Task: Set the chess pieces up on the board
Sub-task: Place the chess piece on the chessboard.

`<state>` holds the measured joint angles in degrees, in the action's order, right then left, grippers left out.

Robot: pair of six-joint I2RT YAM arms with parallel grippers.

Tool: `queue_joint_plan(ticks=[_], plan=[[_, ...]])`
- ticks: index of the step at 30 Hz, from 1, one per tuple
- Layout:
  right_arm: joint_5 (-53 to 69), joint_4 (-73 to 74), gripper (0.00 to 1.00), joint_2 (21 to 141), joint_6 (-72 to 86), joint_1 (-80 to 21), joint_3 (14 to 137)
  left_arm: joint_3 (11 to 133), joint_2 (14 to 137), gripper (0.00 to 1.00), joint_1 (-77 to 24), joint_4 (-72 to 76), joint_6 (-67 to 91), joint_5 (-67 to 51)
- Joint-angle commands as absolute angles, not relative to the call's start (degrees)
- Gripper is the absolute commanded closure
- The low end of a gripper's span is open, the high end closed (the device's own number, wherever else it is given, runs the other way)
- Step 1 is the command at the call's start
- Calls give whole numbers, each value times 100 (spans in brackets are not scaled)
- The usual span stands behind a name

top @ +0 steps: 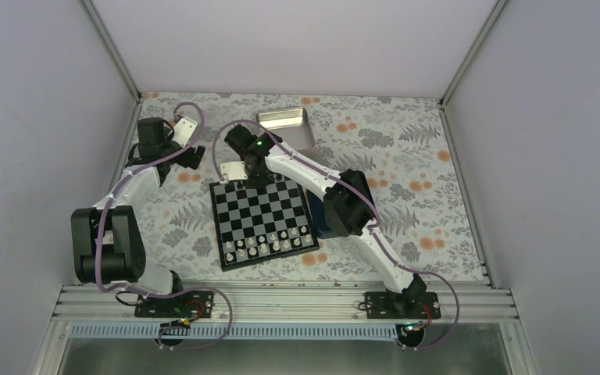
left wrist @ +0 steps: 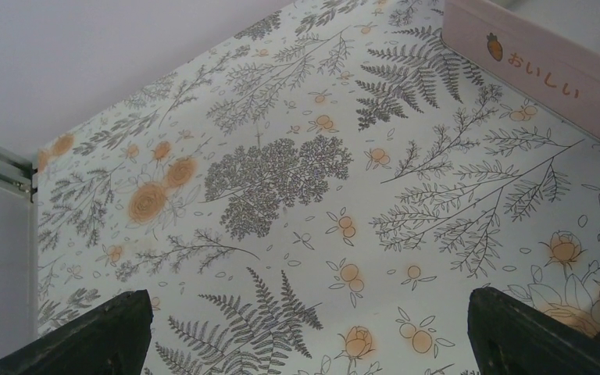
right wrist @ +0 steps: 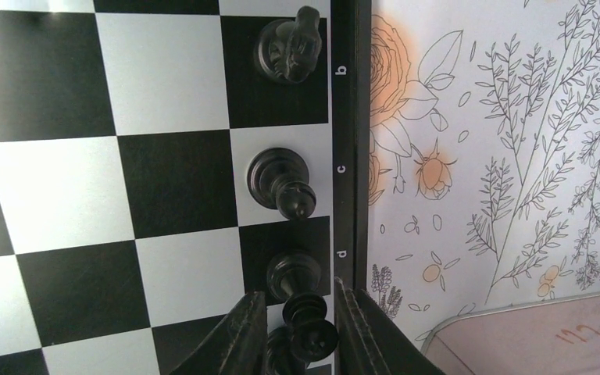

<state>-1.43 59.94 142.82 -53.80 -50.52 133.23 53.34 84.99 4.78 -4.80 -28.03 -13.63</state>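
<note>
The board (top: pixel 259 211) lies in the middle of the table, with cream-white chessmen (top: pixel 269 244) filling its two near rows. In the right wrist view, black chess pieces stand along the far edge of the board (right wrist: pixel 164 70): a knight (right wrist: pixel 291 48) by "b", a bishop (right wrist: pixel 281 181) by "c", and a taller piece (right wrist: pixel 293 273) upright on "d". My right gripper (right wrist: pixel 298 305) straddles that taller piece with its fingers parted and a gap on the left side. Another black piece (right wrist: pixel 281 353) shows partly below it. My left gripper (left wrist: pixel 308 305) hangs wide open over bare tablecloth, left of the board.
A shiny metal tin (top: pixel 285 127) sits behind the board; its pink side (left wrist: pixel 547 70) shows in the left wrist view and its corner (right wrist: pixel 531 336) lies close to my right fingers. A dark blue box (top: pixel 319 226) is mostly hidden under the right arm.
</note>
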Motion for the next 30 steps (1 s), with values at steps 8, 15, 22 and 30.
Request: queue_joint_plan(ticks=[8, 15, 22, 30], plan=[[-2, 5911, 70, 14233, -5396, -5015, 13332, 5306, 8363, 0, 538, -350, -2821, -1480], [-127, 5769, 62, 14029, -5351, -5007, 13219, 5384, 8399, 0, 542, -376, -2831, -1463], [-112, 5658, 52, 13218, -5101, -4788, 13072, 5504, 8401, 0, 548, -400, -2825, -1426], [465, 6370, 49, 11608, -5034, -3555, 11727, 5862, 8578, 0, 520, -533, -2904, -1412]])
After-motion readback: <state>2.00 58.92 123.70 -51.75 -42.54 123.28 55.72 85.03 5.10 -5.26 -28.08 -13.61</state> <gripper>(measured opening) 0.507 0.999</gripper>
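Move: Between my right fingertips stands the tall black piece, on the d square of the board's far row, its middle some 2 cm below my hand point. The c piece is about 3 cm left and 1 cm back, the e piece 3 cm right and 1 cm ahead; the pink box lies roughly 14 cm ahead and 10 cm right. From my left hand the tall piece is about 18 cm right, 8 cm back and 12 cm down. I hold my right hand almost still around the tall black piece while its fingers widen from about a quarter to half open. Then I draw them off upward, ever faster, climbing some 12 cm and swinging about 7 cm to the right, a little forward too, as the hand's left side tilts up some 10 degrees. ##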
